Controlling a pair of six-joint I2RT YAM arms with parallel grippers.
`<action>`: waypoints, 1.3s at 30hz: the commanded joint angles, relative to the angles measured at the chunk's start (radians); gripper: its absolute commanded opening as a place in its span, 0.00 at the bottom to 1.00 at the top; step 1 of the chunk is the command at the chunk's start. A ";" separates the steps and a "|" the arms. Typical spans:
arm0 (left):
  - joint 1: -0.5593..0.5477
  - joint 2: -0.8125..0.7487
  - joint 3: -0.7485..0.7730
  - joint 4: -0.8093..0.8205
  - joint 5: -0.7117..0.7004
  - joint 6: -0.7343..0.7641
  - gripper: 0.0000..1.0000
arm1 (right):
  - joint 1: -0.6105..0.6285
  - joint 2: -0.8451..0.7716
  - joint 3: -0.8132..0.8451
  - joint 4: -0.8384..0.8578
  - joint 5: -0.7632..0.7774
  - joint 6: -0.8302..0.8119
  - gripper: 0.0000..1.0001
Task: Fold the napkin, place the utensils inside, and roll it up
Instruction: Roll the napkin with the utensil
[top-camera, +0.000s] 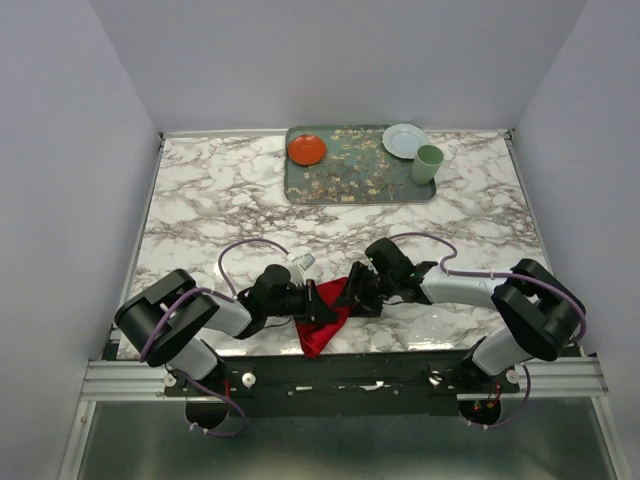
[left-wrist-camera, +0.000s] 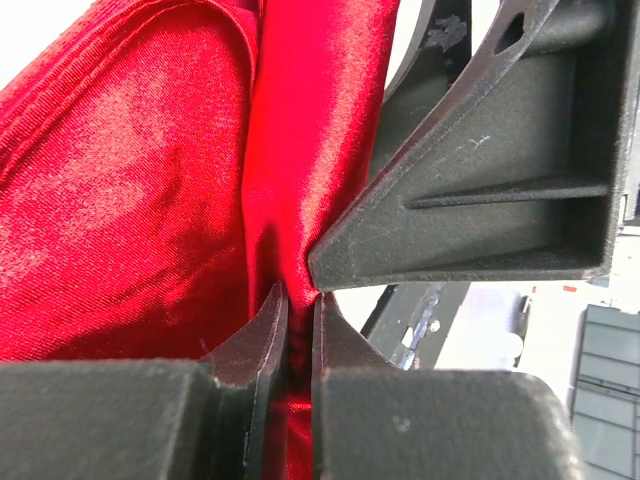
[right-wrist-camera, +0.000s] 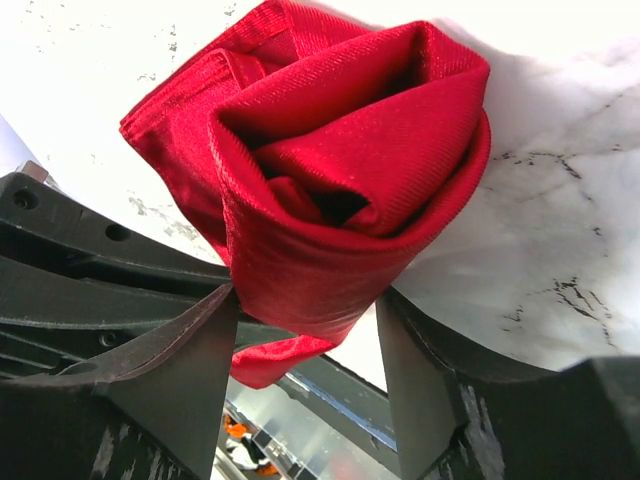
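The red napkin (top-camera: 322, 318) lies rolled into a loose bundle near the table's front edge, between the two arms. One end of it reaches that edge. My left gripper (top-camera: 305, 300) is shut on a thin fold of the napkin (left-wrist-camera: 150, 200), with cloth pinched between its narrow jaws (left-wrist-camera: 300, 295). My right gripper (top-camera: 352, 292) straddles the open end of the rolled napkin (right-wrist-camera: 340, 180). Both fingertips of this gripper (right-wrist-camera: 308, 300) press the roll's sides. The utensils are hidden from view.
At the back of the marble table stands a patterned grey-green tray (top-camera: 360, 165) with a small orange-red plate (top-camera: 307, 150) on it. A white plate (top-camera: 404, 140) and a pale green cup (top-camera: 428, 163) stand at its right end. The table's front edge runs just below the napkin.
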 joint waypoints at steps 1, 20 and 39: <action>0.019 0.001 -0.012 0.046 0.062 -0.017 0.00 | 0.015 0.003 -0.024 0.010 0.062 0.032 0.65; 0.025 0.030 0.006 0.058 0.102 -0.042 0.00 | 0.023 0.051 -0.034 0.084 0.080 0.070 0.44; -0.174 -0.395 0.300 -0.883 -0.531 0.377 0.74 | 0.034 0.042 0.017 -0.047 0.094 0.064 0.20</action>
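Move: The left fingers already pinch the rolled napkin, whose middle lies within about 1 cm of that hand, a touch back and right; its loose tail reaches back, some 8 cm nearer the base and 3 cm left of the hand. The right hand's open fingers straddle the roll's far end, with the roll's middle about 3 cm back and 3 cm left of it and a centimetre lower. From the left hand, the table's near edge is roughly 10 cm straight back. The right hand stays almost in place at the roll's farther end and narrows its fingers from well open until they pinch the napkin, while the left keeps its own grip close beside them. Only then do the left fingers spread wide and let go, and the left hand comes up off the roll by about 4.5 cm, going some 3 cm forward and 2 cm left as the wrist tilts roughly 20 degrees and the fingers point more steeply down. ##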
